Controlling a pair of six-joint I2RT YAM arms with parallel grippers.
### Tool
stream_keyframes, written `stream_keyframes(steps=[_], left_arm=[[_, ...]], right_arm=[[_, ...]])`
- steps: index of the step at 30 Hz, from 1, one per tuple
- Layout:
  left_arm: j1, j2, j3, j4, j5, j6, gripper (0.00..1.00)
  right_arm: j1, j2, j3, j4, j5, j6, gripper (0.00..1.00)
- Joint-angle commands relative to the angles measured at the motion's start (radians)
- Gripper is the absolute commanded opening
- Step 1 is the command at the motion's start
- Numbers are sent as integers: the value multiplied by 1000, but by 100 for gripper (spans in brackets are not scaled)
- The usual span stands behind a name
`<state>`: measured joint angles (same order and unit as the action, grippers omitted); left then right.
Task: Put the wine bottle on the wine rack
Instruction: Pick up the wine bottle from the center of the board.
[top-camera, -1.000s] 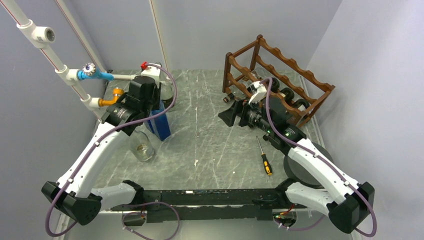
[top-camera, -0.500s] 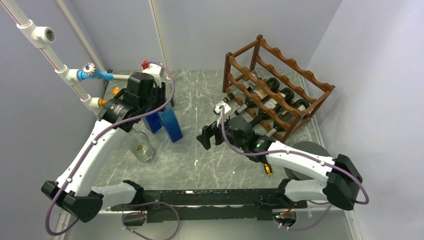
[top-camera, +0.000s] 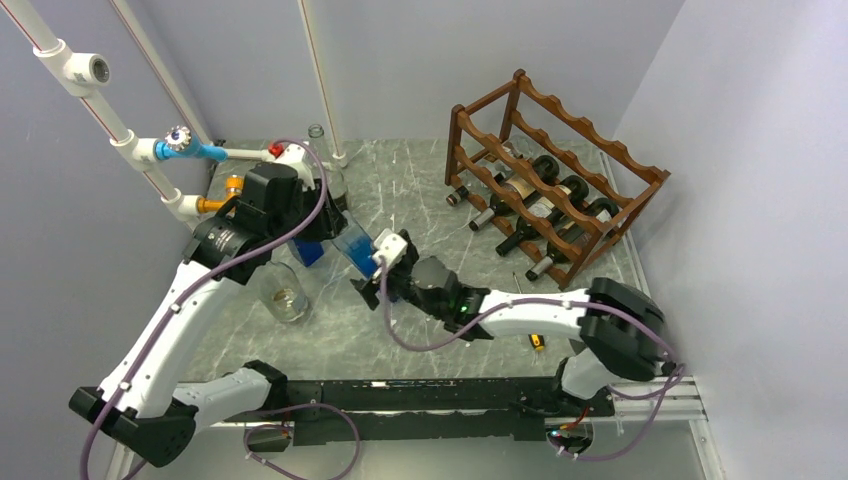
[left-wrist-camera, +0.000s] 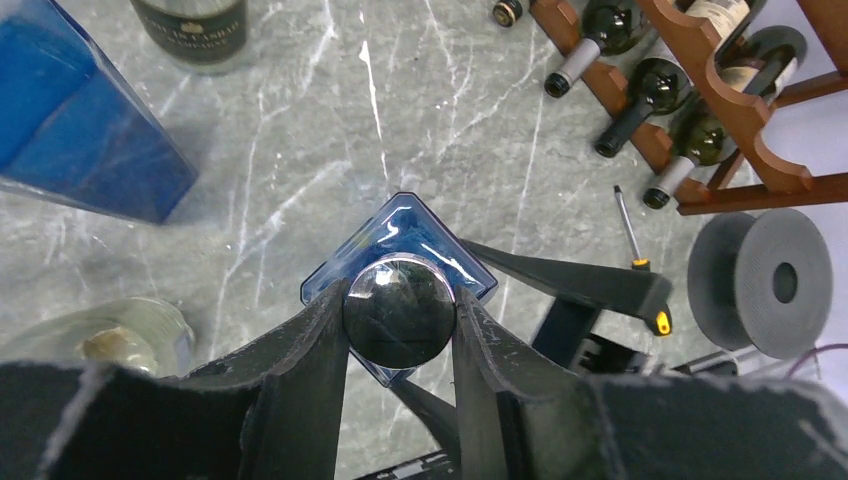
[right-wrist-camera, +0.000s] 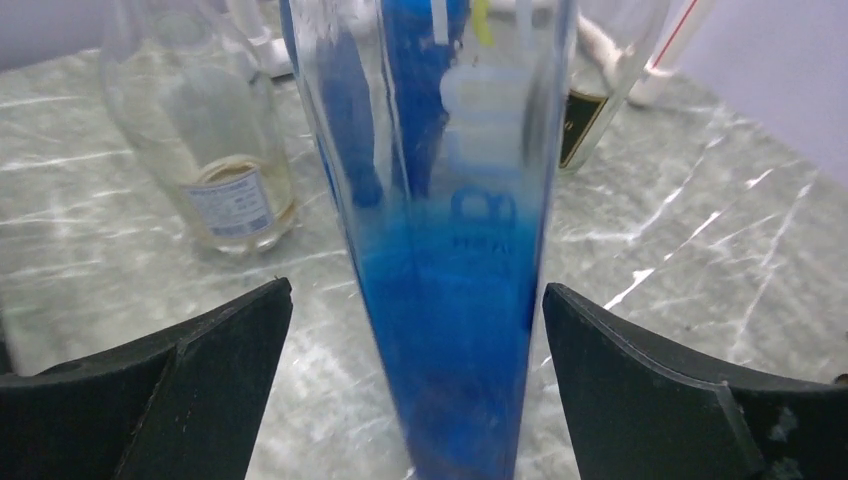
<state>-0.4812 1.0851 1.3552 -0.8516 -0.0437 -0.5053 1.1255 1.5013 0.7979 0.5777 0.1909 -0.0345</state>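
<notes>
A tall blue square wine bottle (top-camera: 358, 248) hangs tilted over the middle of the table. My left gripper (top-camera: 335, 215) is shut on its round dark cap (left-wrist-camera: 399, 311), with a finger pressed on each side. My right gripper (top-camera: 372, 285) stands open around the bottle's lower body (right-wrist-camera: 450, 350); its fingers (right-wrist-camera: 230, 350) are apart from the glass on both sides. The dark reddish-brown wine rack (top-camera: 560, 150) stands at the back right with several dark bottles (top-camera: 540, 205) lying on its lower tier; it also shows in the left wrist view (left-wrist-camera: 760, 130).
A second blue bottle (top-camera: 310, 250) and a clear glass bottle (top-camera: 285, 295) stand at the left. A clear bottle with a dark label (left-wrist-camera: 190, 30) stands behind them. A screwdriver (left-wrist-camera: 640, 270) and a grey spool (left-wrist-camera: 765, 285) lie near the rack. White pipes (top-camera: 190, 150) run along the left wall.
My right arm swung from the rack leftward to the blue bottle and opened wide around it. My left gripper carried the bottle rightward and tilted it.
</notes>
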Motion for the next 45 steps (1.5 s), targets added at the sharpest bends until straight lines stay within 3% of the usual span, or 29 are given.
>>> stream_keyframes(steps=[1, 5, 8, 10, 11, 13, 15, 16, 17, 22, 29, 32, 36, 41, 45], left_arm=[[-3, -55, -9, 57, 94, -115, 0], [-3, -95, -61, 39, 123, -106, 0], [-3, -129, -102, 23, 165, -70, 0], [-4, -155, -141, 26, 229, -23, 0], [-4, -161, -157, 25, 268, 11, 0], [-3, -173, -174, -6, 300, 58, 33], [3, -191, -181, -42, 275, 97, 78], [10, -203, -181, -52, 263, 115, 94], [21, -208, -176, -59, 263, 129, 99], [99, -184, -119, -77, 377, 142, 100], [154, -44, -182, -32, 689, -48, 99], [156, 22, -239, -51, 746, -130, 100], [155, -2, -356, 60, 803, -294, 99], [152, -19, -407, 54, 767, -387, 100], [133, -49, -526, 242, 829, -558, 99]], right_arm=[[47, 140, 75, 208, 232, -252, 97], [63, 270, 41, 430, 310, -427, 83], [62, 302, -10, 540, 338, -520, 43], [62, 315, -34, 519, 288, -599, 10], [62, 322, -46, 509, 276, -653, 0], [61, 330, -110, 597, 259, -733, 0], [59, 306, -193, 675, 182, -812, 0], [59, 282, -227, 690, 149, -836, 0], [58, 265, -253, 695, 124, -848, 0], [39, 160, -337, 625, 14, -858, 0], [19, 35, -386, 541, -16, -850, 0], [13, 23, -394, 553, -3, -851, 0], [7, 28, -390, 578, 1, -867, 0], [-4, 50, -382, 622, 8, -887, 0], [-7, 59, -367, 633, -2, -887, 0]])
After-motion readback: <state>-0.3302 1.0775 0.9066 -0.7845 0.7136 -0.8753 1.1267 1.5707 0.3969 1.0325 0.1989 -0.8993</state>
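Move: From the left gripper, which holds the blue square bottle by its cap, the bottle's middle hangs about 11 cm below, 3 cm ahead and 4 cm right; the open right gripper waits some 13 cm below, 3 cm back and 7 cm right. From the right gripper the bottle's middle is about 6 cm ahead, 3 cm left and 2 cm up. Left of the left gripper and well below stand the second blue bottle (12 cm left, 8 cm ahead) and a clear bottle (15 cm left, 1 cm back). Reach the right gripper forward and down, about 4 cm each way, and close it on the bottle's lower body while the left draws the cap back; then open the left wide. Carry the bottle right, down and a little back, rolling the right wrist some 50 degrees so the cap tips left and back. Follow with the left gripper right and down, tilting its fingers down towards the cap end. ##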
